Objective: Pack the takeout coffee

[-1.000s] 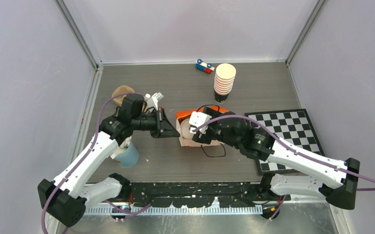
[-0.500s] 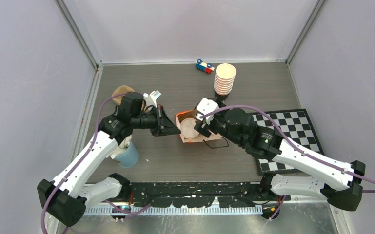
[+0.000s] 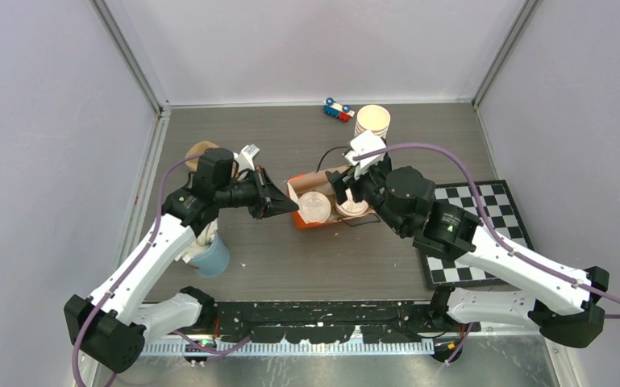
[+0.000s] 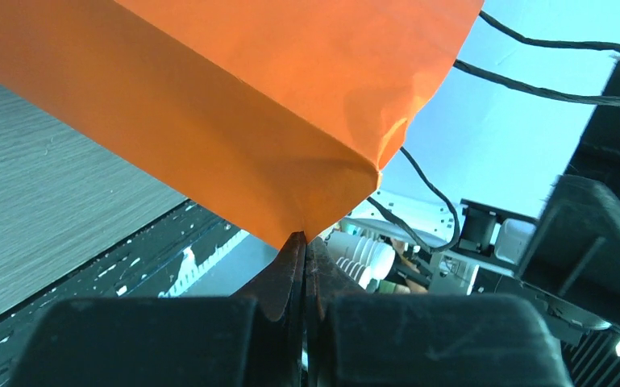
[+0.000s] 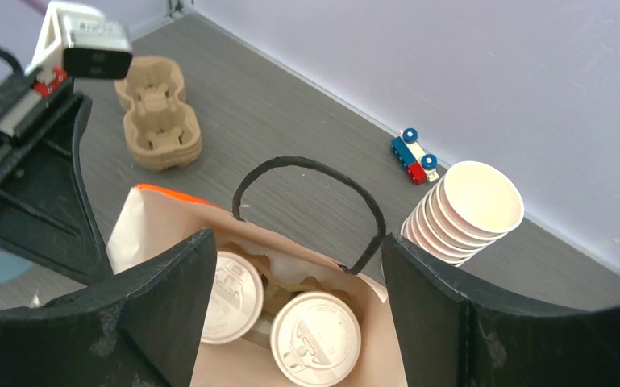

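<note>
An orange paper bag (image 3: pixel 310 225) stands open mid-table. Two takeout coffee cups with white lids (image 3: pixel 314 207) (image 3: pixel 351 206) sit side by side inside it. My left gripper (image 3: pixel 287 207) is shut on the bag's left edge; in the left wrist view its fingertips (image 4: pixel 302 244) pinch a fold of the orange bag (image 4: pixel 242 105). My right gripper (image 5: pixel 294 251) hangs open above the bag's mouth, holding nothing. Below it are the two lidded cups (image 5: pixel 234 297) (image 5: pixel 316 339) and the bag's black handle (image 5: pixel 310 164). From above, the right gripper (image 3: pixel 353 185) is over the bag's far right side.
A stack of lidless cups (image 3: pixel 372 122) and a toy car (image 3: pixel 339 110) stand at the back. A cardboard cup carrier (image 3: pixel 198 151) lies behind the left arm, a blue cup (image 3: pixel 213 257) under it. A chessboard (image 3: pixel 476 218) lies to the right.
My right gripper has lifted out of the bag and drawn back, its jaws a little wider. Two lidded cups now show inside. The left gripper keeps its pinch on the bag.
</note>
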{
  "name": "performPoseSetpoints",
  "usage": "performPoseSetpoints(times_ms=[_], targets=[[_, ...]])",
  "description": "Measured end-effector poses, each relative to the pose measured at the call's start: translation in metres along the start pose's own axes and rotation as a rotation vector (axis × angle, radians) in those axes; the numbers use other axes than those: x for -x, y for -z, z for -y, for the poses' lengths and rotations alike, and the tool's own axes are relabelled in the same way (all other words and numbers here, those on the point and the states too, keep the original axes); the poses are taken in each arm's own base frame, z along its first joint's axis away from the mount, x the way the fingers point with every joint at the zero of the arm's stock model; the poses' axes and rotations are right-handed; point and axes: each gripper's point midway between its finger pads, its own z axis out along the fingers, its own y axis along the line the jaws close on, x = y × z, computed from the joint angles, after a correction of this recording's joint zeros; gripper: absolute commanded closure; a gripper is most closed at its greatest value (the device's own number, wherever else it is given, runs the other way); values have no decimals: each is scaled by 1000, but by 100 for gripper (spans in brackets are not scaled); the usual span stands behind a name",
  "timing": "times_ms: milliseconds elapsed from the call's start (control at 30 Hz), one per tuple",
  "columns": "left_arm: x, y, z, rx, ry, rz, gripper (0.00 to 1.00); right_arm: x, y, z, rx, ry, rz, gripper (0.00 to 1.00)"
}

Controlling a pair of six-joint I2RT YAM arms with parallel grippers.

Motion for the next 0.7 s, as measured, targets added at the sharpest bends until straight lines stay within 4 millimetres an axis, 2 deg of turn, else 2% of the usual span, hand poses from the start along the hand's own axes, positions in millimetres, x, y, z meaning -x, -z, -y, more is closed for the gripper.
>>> performPoseSetpoints(times_ms=[133,300,700], targets=[[7,0,0,3,33,27,100,14,0,10,-66,-80,16,20],[15,0,2,7,69,60,100,22,0,21,-136,-141,9,20],[30,0,0,28,145,114,100,4,1,51,-287,-157,-84,17]])
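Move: The right rim of the bag lies about 11 cm below the open right gripper and 3 cm to its right, level with it fore and aft. Inside the bag, the right cup is 1 cm to that gripper's left and about 24 cm below, and the left cup is some 10 cm left at the same depth. The cup stack is roughly 20 cm ahead, 4 cm right and 27 cm below. From the left gripper, already shut on the bag's left rim, the right rim is about 18 cm right and 5 cm ahead at nearly its height. Keep the left gripper shut on the bag's left rim and bring it forward about 3 cm, turning it some 10 degrees counter-clockwise. Meanwhile carry the open right gripper above the bag about 4 cm to the right and nearly 3 cm forward, first rising a little, then easing down slightly, and swing it nearly 20 degrees clockwise so that its fingers point more straight ahead. ##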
